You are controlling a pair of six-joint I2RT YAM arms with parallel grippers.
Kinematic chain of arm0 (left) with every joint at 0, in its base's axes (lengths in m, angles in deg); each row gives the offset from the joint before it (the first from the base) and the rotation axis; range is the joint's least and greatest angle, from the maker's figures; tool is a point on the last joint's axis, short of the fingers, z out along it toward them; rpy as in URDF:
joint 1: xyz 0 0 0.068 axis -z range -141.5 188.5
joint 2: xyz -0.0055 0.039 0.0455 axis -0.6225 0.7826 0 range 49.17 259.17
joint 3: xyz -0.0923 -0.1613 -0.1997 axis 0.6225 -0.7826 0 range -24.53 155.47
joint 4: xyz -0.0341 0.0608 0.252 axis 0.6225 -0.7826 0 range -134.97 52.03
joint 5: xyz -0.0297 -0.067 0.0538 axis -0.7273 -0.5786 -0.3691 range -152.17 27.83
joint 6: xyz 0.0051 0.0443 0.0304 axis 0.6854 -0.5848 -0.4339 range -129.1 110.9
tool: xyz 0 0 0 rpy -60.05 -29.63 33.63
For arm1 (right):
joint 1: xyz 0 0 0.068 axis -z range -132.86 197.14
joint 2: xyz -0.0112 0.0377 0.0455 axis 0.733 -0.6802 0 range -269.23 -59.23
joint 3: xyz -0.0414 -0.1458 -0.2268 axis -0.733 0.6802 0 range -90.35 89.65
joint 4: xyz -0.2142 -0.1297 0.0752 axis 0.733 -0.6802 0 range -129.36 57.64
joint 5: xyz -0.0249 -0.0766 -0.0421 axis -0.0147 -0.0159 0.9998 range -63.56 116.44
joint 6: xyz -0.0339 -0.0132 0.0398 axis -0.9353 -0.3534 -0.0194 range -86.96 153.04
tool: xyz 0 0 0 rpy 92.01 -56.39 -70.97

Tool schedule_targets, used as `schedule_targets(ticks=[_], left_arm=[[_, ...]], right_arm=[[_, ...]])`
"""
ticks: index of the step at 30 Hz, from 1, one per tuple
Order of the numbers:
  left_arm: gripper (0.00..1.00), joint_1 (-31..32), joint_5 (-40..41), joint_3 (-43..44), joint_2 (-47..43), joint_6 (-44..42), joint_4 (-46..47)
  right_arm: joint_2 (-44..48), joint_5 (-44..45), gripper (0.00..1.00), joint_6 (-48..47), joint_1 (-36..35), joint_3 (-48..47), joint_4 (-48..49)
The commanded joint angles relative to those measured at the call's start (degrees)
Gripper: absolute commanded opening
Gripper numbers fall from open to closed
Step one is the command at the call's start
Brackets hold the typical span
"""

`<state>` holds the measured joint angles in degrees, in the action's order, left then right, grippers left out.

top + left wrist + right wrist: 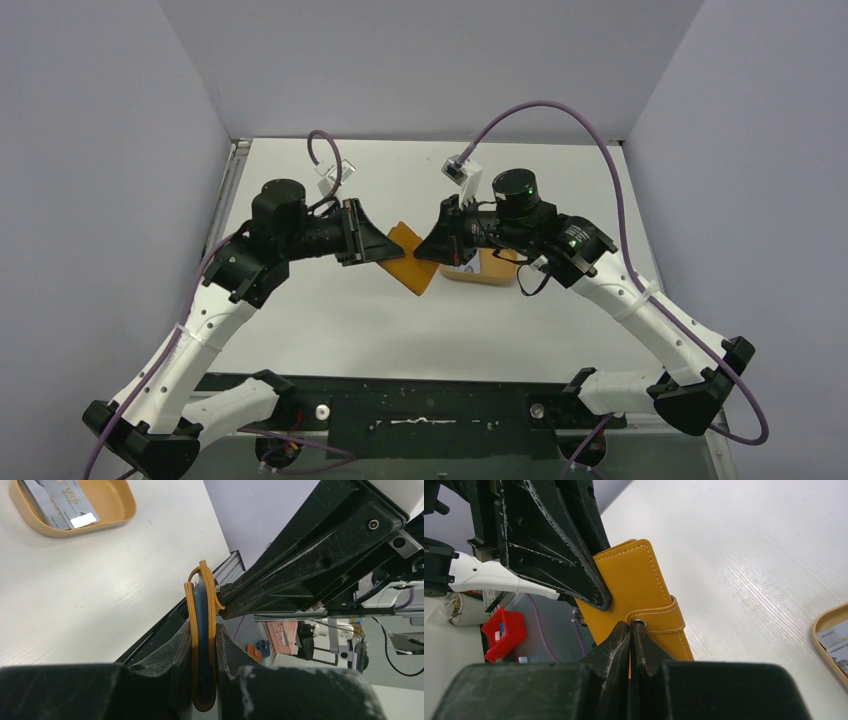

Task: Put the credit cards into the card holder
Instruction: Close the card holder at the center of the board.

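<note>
The tan-orange card holder (412, 258) hangs folded above the table, and my left gripper (385, 250) is shut on its left side. In the left wrist view the card holder (190, 625) stands edge-on between my fingers (175, 655), with a blue edge (201, 625) showing between its covers. My right gripper (630, 625) is shut, its tips against the snap strap (659, 620) of the card holder (634, 580). Silvery credit cards (62, 502) lie in the orange tray (120, 515); the right wrist view shows credit cards (836, 642) at its right edge.
The orange tray (490, 275) sits on the white table just under my right wrist. Grey walls close in the back and both sides. Purple cables loop above both arms. A black base plate (430, 410) runs along the near edge.
</note>
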<state>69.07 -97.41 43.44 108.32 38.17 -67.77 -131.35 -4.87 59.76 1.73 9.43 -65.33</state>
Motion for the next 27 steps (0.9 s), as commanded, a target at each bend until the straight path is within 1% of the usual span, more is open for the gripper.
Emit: schedule_targets(ticks=[1, 3, 5, 6, 9, 10, 12, 13, 14, 15, 17, 20, 23, 27], left_arm=[[0.00, 1.36, -9.61, 2.87, -2.74, 3.86, 16.72], [0.00, 1.29, -8.48, 3.08, -2.89, 2.44, 14.54], [0.00, 0.81, -5.33, 3.57, -2.96, -1.01, 9.02], [0.00, 0.46, -3.43, 3.42, -3.06, -2.82, 5.84], [0.00, -1.60, 1.31, 0.30, -3.41, -5.94, 0.13], [0.00, -2.78, 1.77, -1.40, -3.50, -5.92, -0.09], [0.00, -4.80, 1.89, -5.21, -3.56, -5.08, 0.84], [0.00, -5.84, 2.07, -7.11, -3.65, -4.55, 1.64], [0.00, -6.33, 2.27, -9.24, -3.71, -3.97, 2.96], [0.00, -6.54, 2.85, -11.21, -3.68, -3.41, 4.34], [0.00, -6.65, 5.14, -15.31, -3.03, -2.94, 6.35], [0.00, -6.64, 8.92, -20.63, -0.28, -2.29, 9.79], [0.00, -6.69, 11.53, -24.56, 4.85, -1.82, 13.98], [0.00, -6.57, 12.85, -27.81, 13.48, -0.24, 21.31]], right_arm=[[-2.99, -0.19, 0.00, 0.64, -0.87, 1.03, 0.87], [-2.51, -0.25, 0.00, 0.31, -0.82, 0.79, 0.66], [-0.97, -0.59, 0.00, 0.03, 0.27, 0.90, 0.46], [0.18, -0.93, 0.08, -0.10, 1.15, 0.94, 0.20], [5.13, -0.46, 0.47, -0.94, 3.22, 0.68, -1.61], [6.38, 0.13, 0.58, -1.48, 3.50, 0.23, -2.99], [8.09, 1.19, 0.72, -2.80, 3.63, -0.92, -6.27], [8.92, 1.87, 0.89, -3.45, 3.66, -1.24, -7.64], [9.60, 3.02, 0.94, -4.10, 3.66, -1.41, -9.00], [10.45, 4.71, 0.97, -4.86, 3.66, -1.26, -10.13], [11.51, 9.32, 0.98, -6.03, 3.73, -0.06, -11.78], [13.13, 15.92, 0.98, -5.48, 3.58, 5.53, -10.04], [14.90, 20.87, 0.98, -3.57, 3.40, 11.24, -6.21], [16.06, 24.10, 0.98, -1.83, 3.14, 16.27, -2.98]])
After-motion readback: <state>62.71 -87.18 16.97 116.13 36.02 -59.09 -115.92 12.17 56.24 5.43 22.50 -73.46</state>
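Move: Both hands hold the card holder in the air: its middle is about 2 cm right of the left hand point, and about 2 cm left of and 1 cm behind the right one, which pinches the strap at its button. The clear board patch lies some 4 cm ahead of the left hand, neither left nor right, about 30 cm down. The tray sits about 16 cm ahead of, 17 cm right of and 30 cm below the left hand. The right hand lets go of the strap, its fingers springing wide open, and backs off about 9 cm to the right, dipping some 5 cm at the end while turning clockwise and tipping its fingers down. The left keeps its grip on the card holder and, once the right is clear, carries it fast down about 21 cm towards the board, drifting a little left and forward, fingers tilting downwards. ##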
